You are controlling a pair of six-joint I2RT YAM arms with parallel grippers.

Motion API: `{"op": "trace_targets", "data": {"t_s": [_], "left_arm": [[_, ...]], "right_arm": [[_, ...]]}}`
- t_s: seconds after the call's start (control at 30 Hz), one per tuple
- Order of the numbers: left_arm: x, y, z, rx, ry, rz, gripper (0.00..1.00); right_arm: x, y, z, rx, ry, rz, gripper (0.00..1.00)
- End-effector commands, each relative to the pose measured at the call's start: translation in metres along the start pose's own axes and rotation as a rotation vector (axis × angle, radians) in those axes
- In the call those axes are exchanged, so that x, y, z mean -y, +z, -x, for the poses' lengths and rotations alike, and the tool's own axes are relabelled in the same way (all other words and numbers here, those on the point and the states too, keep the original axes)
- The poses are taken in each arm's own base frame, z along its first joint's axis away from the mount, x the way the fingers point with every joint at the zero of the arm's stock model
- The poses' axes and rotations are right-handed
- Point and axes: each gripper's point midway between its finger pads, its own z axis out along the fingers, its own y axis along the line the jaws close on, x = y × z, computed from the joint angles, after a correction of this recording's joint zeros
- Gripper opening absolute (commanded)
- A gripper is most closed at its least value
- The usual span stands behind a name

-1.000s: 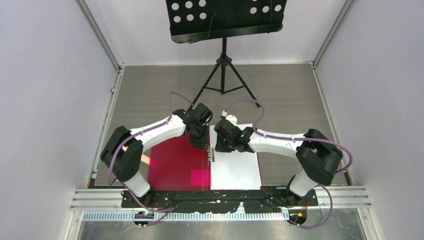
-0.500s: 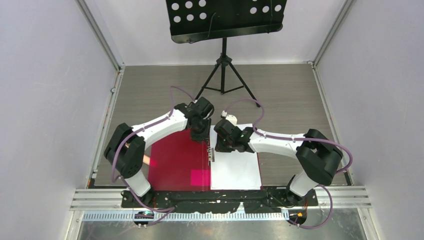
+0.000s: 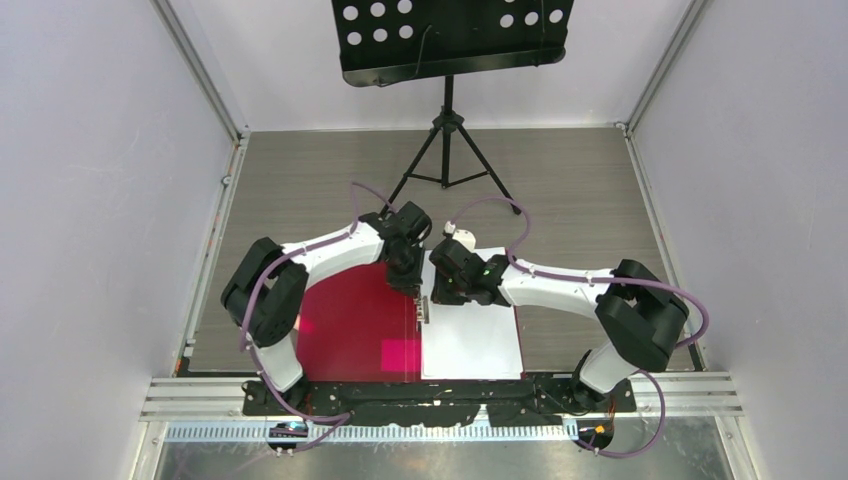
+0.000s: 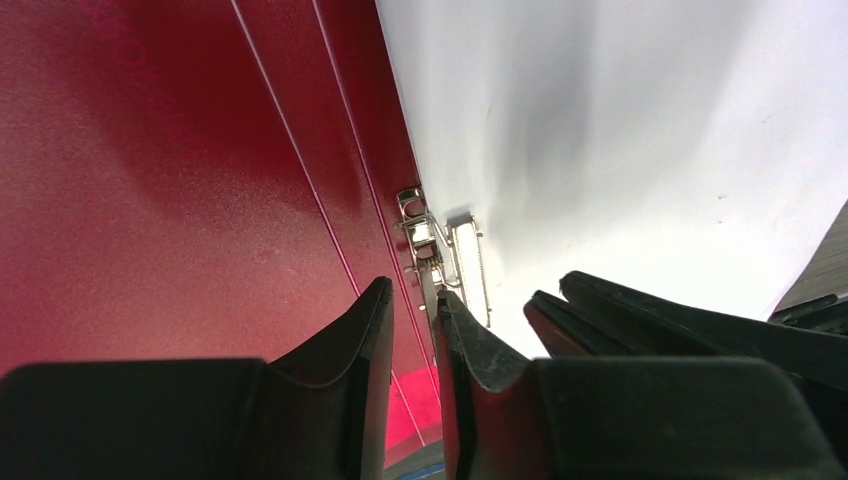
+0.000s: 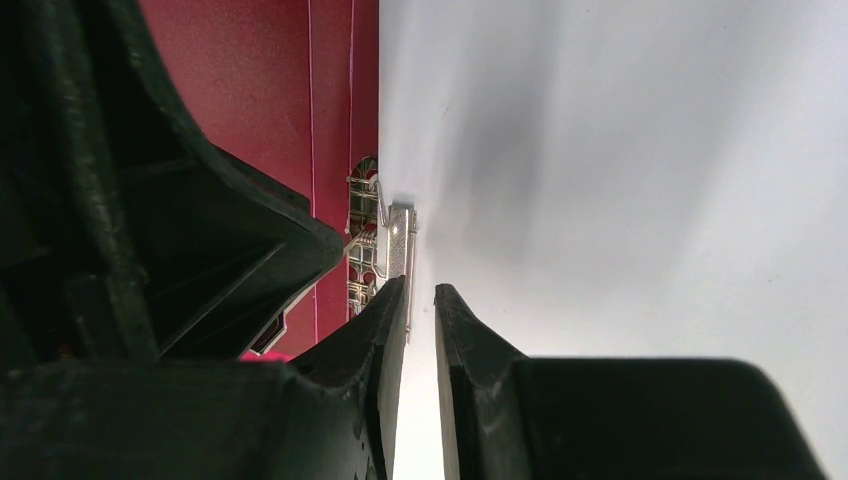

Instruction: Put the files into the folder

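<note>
The red folder [image 3: 350, 320] lies open on the table, its pink patch [image 3: 400, 353] near the front. The white files [image 3: 470, 335] lie on its right half, their left edge under the metal spring clip [image 3: 421, 308] at the spine. My left gripper [image 3: 412, 285] is at the clip's far end, narrowly open, its right fingertip [image 4: 447, 300] against the clip [image 4: 440, 240] and nothing between the fingers. My right gripper [image 3: 437, 297] is almost shut, with a thin slit and tips on the files [image 5: 620, 180] beside the clip [image 5: 378, 235]. In their wrist views the left gripper [image 4: 415, 290] and right gripper [image 5: 420, 288] nearly touch.
A black music stand [image 3: 450, 35] on a tripod [image 3: 447, 150] stands at the back of the table. Grey walls close in left and right. The arm bases sit on the rail [image 3: 440, 395] at the near edge.
My left gripper has moved a little right and nearer, onto the far end of the clip, and its arm has swung in. The right arm has hardly moved.
</note>
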Motion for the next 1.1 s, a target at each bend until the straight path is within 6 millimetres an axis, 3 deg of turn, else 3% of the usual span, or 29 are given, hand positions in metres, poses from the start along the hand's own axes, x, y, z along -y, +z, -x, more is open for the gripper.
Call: {"op": "trace_targets", "data": {"t_s": [0.0,0.37,0.73,0.9,1.07], "left_arm": [[0.003,0.01,-0.001,-0.003,-0.009,-0.03,0.2],[0.001,0.028,-0.01,-0.038,-0.023,-0.009,0.19],[-0.004,0.039,-0.016,-0.049,-0.03,0.038,0.1],[-0.003,0.038,-0.014,-0.043,-0.03,0.037,0.07],[-0.003,0.038,-0.014,-0.042,-0.03,0.039,0.03]], "right_arm": [[-0.012,-0.01,0.008,0.043,0.002,0.041,0.24],[-0.031,-0.022,0.01,0.052,-0.001,0.092,0.24],[-0.05,-0.043,0.019,0.125,0.037,0.163,0.24],[-0.066,-0.041,0.017,0.14,0.021,0.182,0.24],[-0.067,-0.034,0.012,0.131,0.008,0.165,0.24]]}}
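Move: The folder's metal clip lies just under the left hand, its middle about 3 cm down, 2 cm back and 1 cm right. The middle of the paper sheets is some 11 cm right of that hand and 5 cm back; the pink label is 13 cm back and 3 cm left. From the right hand the clip is about 3 cm left, 1 cm back and 1 cm lower, and the sheets' middle 7 cm right and 4 cm back. Left hand sinks 3 cm onto the clip, fingers closing; right eases back and left, then lifts 4 cm. ##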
